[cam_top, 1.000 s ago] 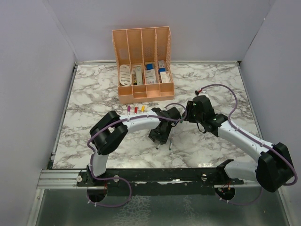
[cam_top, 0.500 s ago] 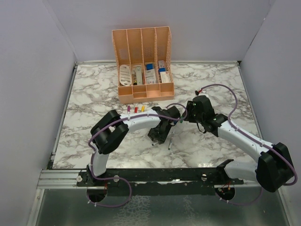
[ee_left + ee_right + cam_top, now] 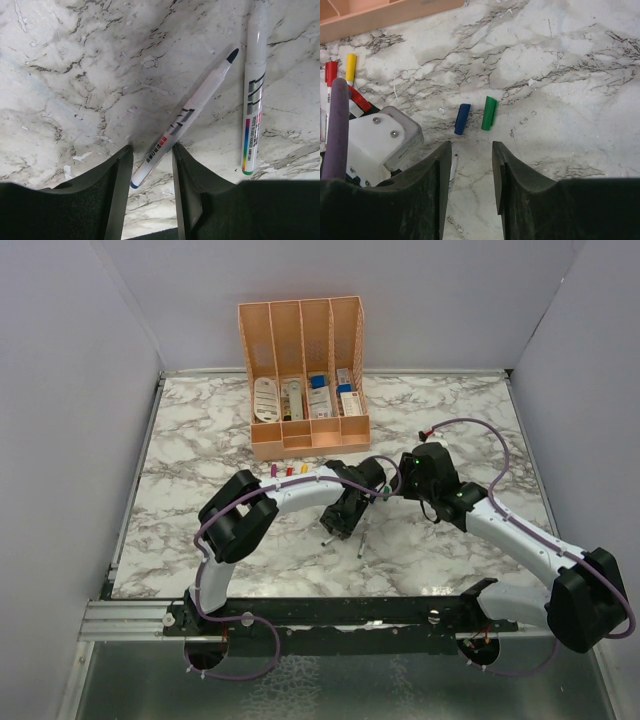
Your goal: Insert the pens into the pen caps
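In the left wrist view a blue-tipped pen (image 3: 185, 117) lies slantwise on the marble, its rear end between my left gripper's (image 3: 152, 147) open fingers. A green-ended pen (image 3: 252, 100) lies just right of it. From above, both pens (image 3: 325, 537) (image 3: 364, 538) show by my left gripper (image 3: 337, 523). My right gripper (image 3: 471, 144) is open and empty, hovering just short of the blue cap (image 3: 462, 119) and green cap (image 3: 489, 113). Red (image 3: 330, 72) and yellow (image 3: 350, 65) caps sit on pens at the left; a purple one (image 3: 274, 472) shows from above.
The peach organiser (image 3: 300, 370) with white boxes and cards stands at the back centre; its base edge shows in the right wrist view (image 3: 370, 15). My left wrist housing (image 3: 380, 137) and purple cable (image 3: 337, 130) are close to my right gripper's left finger.
My left gripper has shifted slightly toward the far side, and the blue-tipped pen has moved with it. My right gripper has stayed about where it was.
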`<state>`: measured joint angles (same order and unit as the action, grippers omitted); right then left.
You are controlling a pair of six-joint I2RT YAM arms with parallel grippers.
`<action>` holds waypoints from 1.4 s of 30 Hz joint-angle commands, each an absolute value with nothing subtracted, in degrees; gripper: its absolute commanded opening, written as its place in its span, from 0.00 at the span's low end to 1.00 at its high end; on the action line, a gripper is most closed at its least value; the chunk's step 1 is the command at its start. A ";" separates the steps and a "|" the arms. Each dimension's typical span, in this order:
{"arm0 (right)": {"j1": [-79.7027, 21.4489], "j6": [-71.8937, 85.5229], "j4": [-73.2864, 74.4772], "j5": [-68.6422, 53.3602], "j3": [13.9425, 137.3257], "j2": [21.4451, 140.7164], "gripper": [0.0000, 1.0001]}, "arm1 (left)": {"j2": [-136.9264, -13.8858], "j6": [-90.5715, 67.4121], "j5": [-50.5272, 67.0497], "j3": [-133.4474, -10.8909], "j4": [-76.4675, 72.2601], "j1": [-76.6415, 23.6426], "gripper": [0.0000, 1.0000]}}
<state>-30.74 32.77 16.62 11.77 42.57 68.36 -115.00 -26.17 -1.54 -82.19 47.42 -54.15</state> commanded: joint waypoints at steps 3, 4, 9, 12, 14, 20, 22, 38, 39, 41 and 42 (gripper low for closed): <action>-31.28 33.20 15.96 12.64 42.11 66.45 0.38 | -118.80 -24.92 -0.06 -80.22 42.87 -54.49 0.33; -31.29 33.14 15.81 12.59 42.09 66.45 0.38 | -119.01 -25.05 -0.12 -80.12 43.00 -54.43 0.32; -31.29 33.13 15.69 12.22 42.31 66.94 0.38 | -121.37 -25.48 -0.46 -80.68 45.18 -54.06 0.30; -31.28 33.09 15.73 12.30 42.10 66.87 0.38 | -122.17 -25.59 -0.52 -80.28 45.56 -54.05 0.30; -31.28 33.14 15.66 12.35 41.86 66.62 0.38 | -122.63 -25.54 -0.43 -80.01 45.61 -54.05 0.31; -31.29 33.35 15.21 12.30 41.15 66.02 0.38 | -124.79 -25.38 -0.39 -79.80 45.55 -53.59 0.32; -31.29 33.42 15.20 12.28 41.22 65.85 0.38 | -125.71 -25.24 -0.28 -79.80 45.53 -53.21 0.28; -31.27 33.85 15.03 12.36 40.34 64.67 0.38 | -130.46 -23.74 1.23 -79.48 45.40 -52.20 0.00; -31.29 33.77 15.02 12.45 40.24 64.68 0.38 | -130.55 -23.75 1.31 -79.50 45.40 -52.21 0.00; -31.29 33.71 15.03 12.37 40.09 64.90 0.38 | -130.49 -23.98 1.32 -79.17 44.82 -52.17 0.00; -31.29 33.67 15.03 12.19 40.06 65.00 0.38 | -130.05 -24.26 1.43 -78.74 44.13 -52.14 0.00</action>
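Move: The blue-tipped pen lies askew between the left hand's open fingers. Its middle is about 2 cm ahead and 3 cm to the right of that hand, roughly 1 cm lower, and its tip points forward-right. The green-ended pen is some 7 cm to the left hand's right and 1 cm ahead, and the blue cap about 9 cm ahead and 10 cm right. From the right hand the blue-tipped pen is some 12 cm left, 7 cm back and 10 cm down. The left hand closes its fingers around the blue-tipped pen's rear half while sinking about 1 cm, pinching it. ##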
